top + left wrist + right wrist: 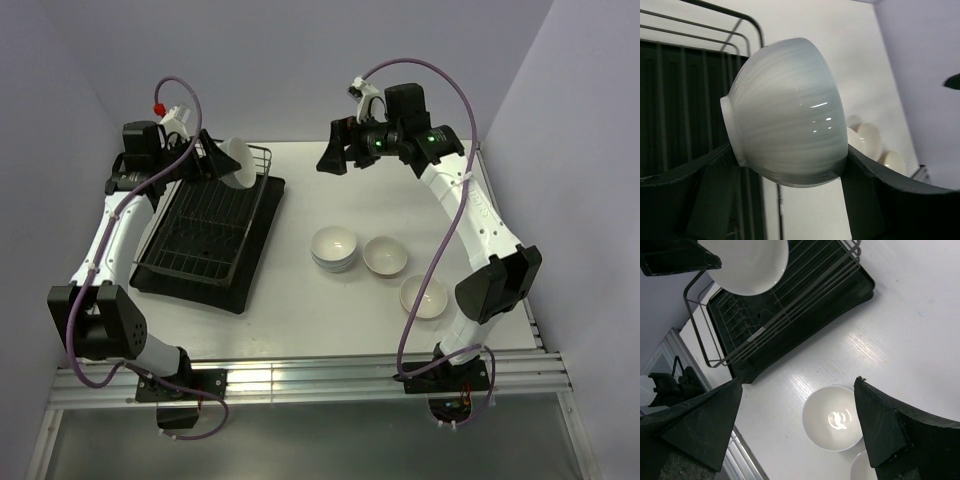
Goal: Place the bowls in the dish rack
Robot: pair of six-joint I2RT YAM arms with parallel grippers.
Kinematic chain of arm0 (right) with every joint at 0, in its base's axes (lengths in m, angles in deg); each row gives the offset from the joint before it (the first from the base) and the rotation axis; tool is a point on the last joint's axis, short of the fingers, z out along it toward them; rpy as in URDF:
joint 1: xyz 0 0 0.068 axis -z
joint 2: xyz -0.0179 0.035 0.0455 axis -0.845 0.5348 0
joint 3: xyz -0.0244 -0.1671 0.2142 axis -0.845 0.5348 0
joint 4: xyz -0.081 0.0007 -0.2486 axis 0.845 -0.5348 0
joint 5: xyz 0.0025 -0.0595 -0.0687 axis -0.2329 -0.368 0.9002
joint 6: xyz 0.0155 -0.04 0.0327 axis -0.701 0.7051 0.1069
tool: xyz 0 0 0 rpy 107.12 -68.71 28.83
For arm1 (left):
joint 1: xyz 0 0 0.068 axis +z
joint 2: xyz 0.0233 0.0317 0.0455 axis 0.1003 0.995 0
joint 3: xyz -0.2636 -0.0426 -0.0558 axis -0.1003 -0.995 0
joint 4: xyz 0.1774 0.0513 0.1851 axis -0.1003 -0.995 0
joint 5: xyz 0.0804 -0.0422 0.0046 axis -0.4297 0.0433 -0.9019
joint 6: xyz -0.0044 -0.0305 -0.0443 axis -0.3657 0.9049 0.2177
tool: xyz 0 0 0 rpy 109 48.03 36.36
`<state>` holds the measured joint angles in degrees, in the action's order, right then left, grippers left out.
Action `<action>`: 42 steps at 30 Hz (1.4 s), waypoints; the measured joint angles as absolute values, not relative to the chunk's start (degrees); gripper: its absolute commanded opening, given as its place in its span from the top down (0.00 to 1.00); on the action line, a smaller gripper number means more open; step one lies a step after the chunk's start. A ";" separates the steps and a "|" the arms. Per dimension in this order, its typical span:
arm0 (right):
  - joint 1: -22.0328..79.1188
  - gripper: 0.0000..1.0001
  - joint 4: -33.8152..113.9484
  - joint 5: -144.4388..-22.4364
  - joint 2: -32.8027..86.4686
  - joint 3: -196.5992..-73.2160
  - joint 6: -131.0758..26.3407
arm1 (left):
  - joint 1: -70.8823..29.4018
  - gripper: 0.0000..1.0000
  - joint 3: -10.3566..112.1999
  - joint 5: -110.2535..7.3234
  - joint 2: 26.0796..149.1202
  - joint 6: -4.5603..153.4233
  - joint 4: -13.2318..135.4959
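Observation:
My left gripper (222, 158) is shut on a white bowl (239, 162), held on its side above the far right corner of the dish rack (205, 232). In the left wrist view the bowl (787, 110) is clamped across foot and rim between the two fingers (705, 190), with the rack's wires (680, 100) behind it. My right gripper (335, 155) hangs open and empty high over the back of the table. Its wrist view looks down on a bowl (834, 417) on the table and on the held bowl (750, 265) over the rack (790, 305).
On the table right of the rack stand a stack of bowls (334, 247), a single bowl (384, 256) and another bowl (424, 297) nearer the right arm's base. The rack sits on a black tray (250, 270). Walls close in the back and both sides.

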<state>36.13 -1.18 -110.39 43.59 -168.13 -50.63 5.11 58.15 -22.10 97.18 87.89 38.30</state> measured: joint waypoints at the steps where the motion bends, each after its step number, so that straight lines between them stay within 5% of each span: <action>1: 36.59 0.00 -1.23 -110.49 43.59 -168.13 -50.63 | 5.33 1.00 58.80 -23.30 97.64 85.77 37.01; 22: 39.76 0.00 -4.88 -109.97 43.27 -167.80 -49.52 | 5.40 1.00 67.42 -32.66 111.83 61.44 29.88; 42: 40.33 0.00 -6.10 -107.89 43.27 -167.48 -48.19 | 3.08 1.00 70.72 -33.36 116.70 54.29 26.78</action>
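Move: The left hand holds its bowl high over the rack's right edge; the slot it is taken to, in the far right part of the dish rack, lies about 7 cm ahead, 3 cm left and 20 cm below. The bowl stack stands some 22 cm to this hand's right, 4 cm nearer the base and 24 cm lower. The empty right hand has that stack almost straight below, about 28 cm down; a single bowl sits 11 cm right of the hand, 2 cm back and 31 cm below. Still pinching the bowl by its wall, the left hand sinks about 11 cm into the far right part of the rack while reaching some 6 cm forward; it first slips left, then eases slightly right. Its wrist rolls about 30 degrees, left side rising, and then it nearly stops. The right hand, open, drifts about 4 cm right and sinks slightly above the bowls. ##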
